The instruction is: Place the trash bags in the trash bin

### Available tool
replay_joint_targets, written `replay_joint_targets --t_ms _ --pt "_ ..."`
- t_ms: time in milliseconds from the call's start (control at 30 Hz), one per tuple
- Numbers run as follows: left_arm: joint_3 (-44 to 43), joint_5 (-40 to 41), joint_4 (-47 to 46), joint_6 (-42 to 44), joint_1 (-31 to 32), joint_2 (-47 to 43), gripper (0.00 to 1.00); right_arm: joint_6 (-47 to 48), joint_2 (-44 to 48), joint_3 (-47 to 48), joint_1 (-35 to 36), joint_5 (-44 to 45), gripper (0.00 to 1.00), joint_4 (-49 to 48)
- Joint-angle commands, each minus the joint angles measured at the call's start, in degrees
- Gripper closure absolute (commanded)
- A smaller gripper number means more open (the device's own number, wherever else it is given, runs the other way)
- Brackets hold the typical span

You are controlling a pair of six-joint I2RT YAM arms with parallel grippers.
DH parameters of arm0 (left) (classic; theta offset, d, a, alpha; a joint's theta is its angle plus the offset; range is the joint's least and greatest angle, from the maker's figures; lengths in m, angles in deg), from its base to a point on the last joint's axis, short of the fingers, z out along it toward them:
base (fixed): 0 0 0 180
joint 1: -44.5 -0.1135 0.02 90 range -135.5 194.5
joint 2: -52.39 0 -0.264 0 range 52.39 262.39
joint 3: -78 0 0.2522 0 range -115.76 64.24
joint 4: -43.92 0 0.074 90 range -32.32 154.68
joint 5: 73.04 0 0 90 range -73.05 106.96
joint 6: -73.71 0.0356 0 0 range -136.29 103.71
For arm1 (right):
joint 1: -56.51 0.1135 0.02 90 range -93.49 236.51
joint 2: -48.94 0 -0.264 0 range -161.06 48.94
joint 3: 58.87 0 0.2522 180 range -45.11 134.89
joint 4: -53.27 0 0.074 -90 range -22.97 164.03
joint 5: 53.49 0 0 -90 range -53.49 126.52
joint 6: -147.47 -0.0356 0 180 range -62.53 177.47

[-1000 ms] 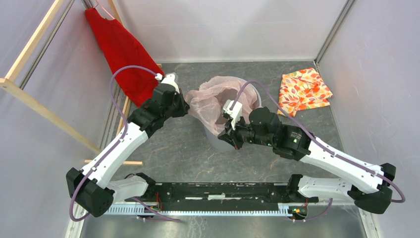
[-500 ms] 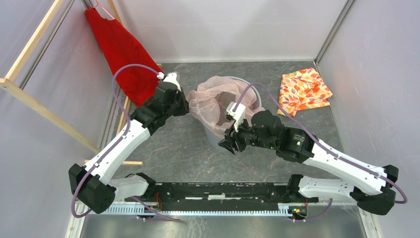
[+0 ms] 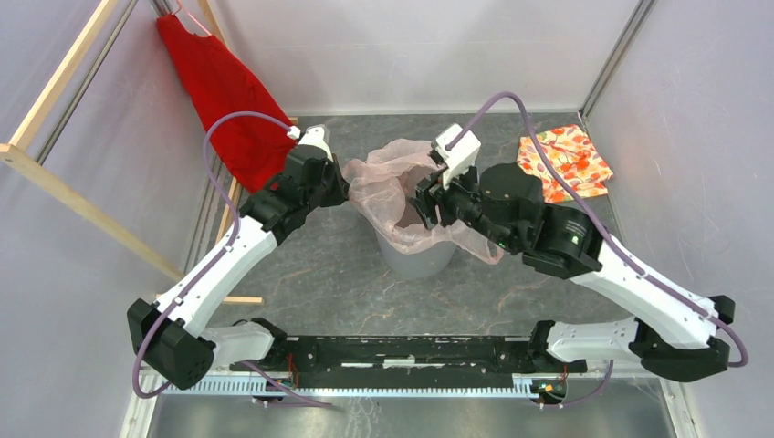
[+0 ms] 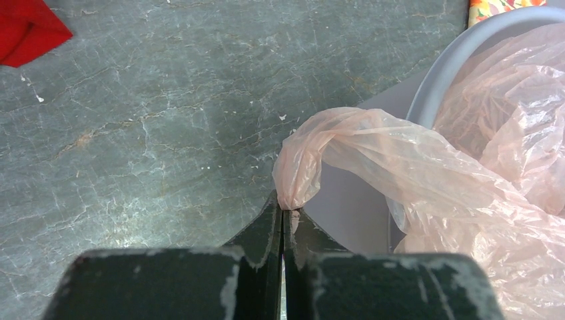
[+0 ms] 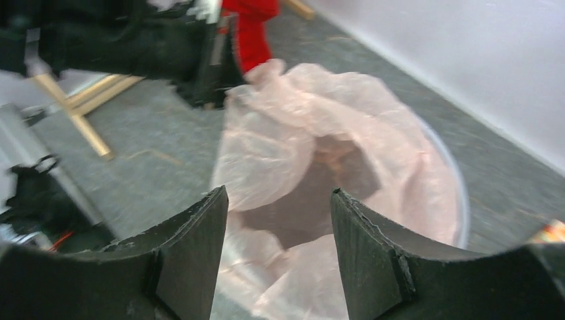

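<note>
The pale pink trash bag lies crumpled over the mouth of the round grey trash bin, with a flap hanging over the bin's near right side. My left gripper stands just left of the bin, shut on a twisted corner of the bag; its tips pinch the plastic beside the bin's rim. My right gripper hovers above the bin's opening, open with nothing between its fingers. Below it are the bag and the bin's rim.
A red garment hangs at the back left beside a wooden frame. An orange floral folded cloth lies at the back right, behind the right arm. Walls enclose the grey table on three sides.
My right gripper has opened, let go of the bag's near edge, and moved up and back over the bin. The left gripper has stayed shut on the bag's corner.
</note>
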Motion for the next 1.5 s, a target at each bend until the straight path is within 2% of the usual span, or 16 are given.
replay_joint_targets --t_ms 0,300,433,733,767,933,1033,1267,1467 --pt "-2.0 1.2 -2.7 3.0 -0.2 0.4 0.98 3.9 -4.3 4.6 -0.5 16.8 0.36 2.3" --pt "-2.8 1.1 -3.1 3.3 -0.2 1.1 0.98 5.7 -6.3 3.9 -4.1 21.9 0.46 2.1" --pt "-2.9 1.0 -3.3 3.4 -0.2 1.5 0.98 7.1 -6.1 1.2 -5.8 18.4 0.51 0.8" --pt "-3.3 0.9 -3.5 3.4 -0.2 2.1 0.98 6.3 -5.9 -1.2 -6.5 16.2 0.54 0.2" --pt "-3.4 0.9 -3.5 3.5 -0.2 2.2 0.98 6.2 -6.1 -1.2 -6.9 16.5 0.58 0.3" --pt "-3.6 0.9 -4.1 3.6 -0.2 2.7 0.98 6.2 -7.1 0.8 -12.0 14.8 0.92 -0.3" --pt "-3.8 1.1 -4.7 3.7 -0.2 3.2 0.98 6.8 -8.5 3.1 -15.4 11.9 1.0 -1.9" --pt "-4.2 2.7 -7.4 3.8 -0.2 5.1 0.98 9.5 -16.1 9.7 -22.6 6.4 1.0 -4.6" --pt "-3.4 3.5 -9.0 3.3 -0.2 6.9 0.98 9.0 -20.9 10.2 -30.3 -0.1 1.0 -5.7"
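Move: The trash bag's loose right edge is about 8 cm ahead of the right hand, 6 cm to its right and 5 cm below. The trash bin stands under the bag, its middle some 11 cm ahead, about in line sideways, and 27 cm down. From the left hand, which already grips the bag's left corner, that right edge is roughly 24 cm to the right, 3 cm nearer the base and 8 cm higher; the bin's middle is 17 cm right, level in reach, 12 cm lower. The right fingers pinch the trash bag's loose right edge: the open hand goes forward, right and down, about 7 cm forward, turning clockwise, pauses, then shuts. Keeping hold, it draws the edge another 10 cm or so forward and slightly right along the bin's right side, while the left hand keeps its pinch on the left corner and eases about 3 cm forward. ##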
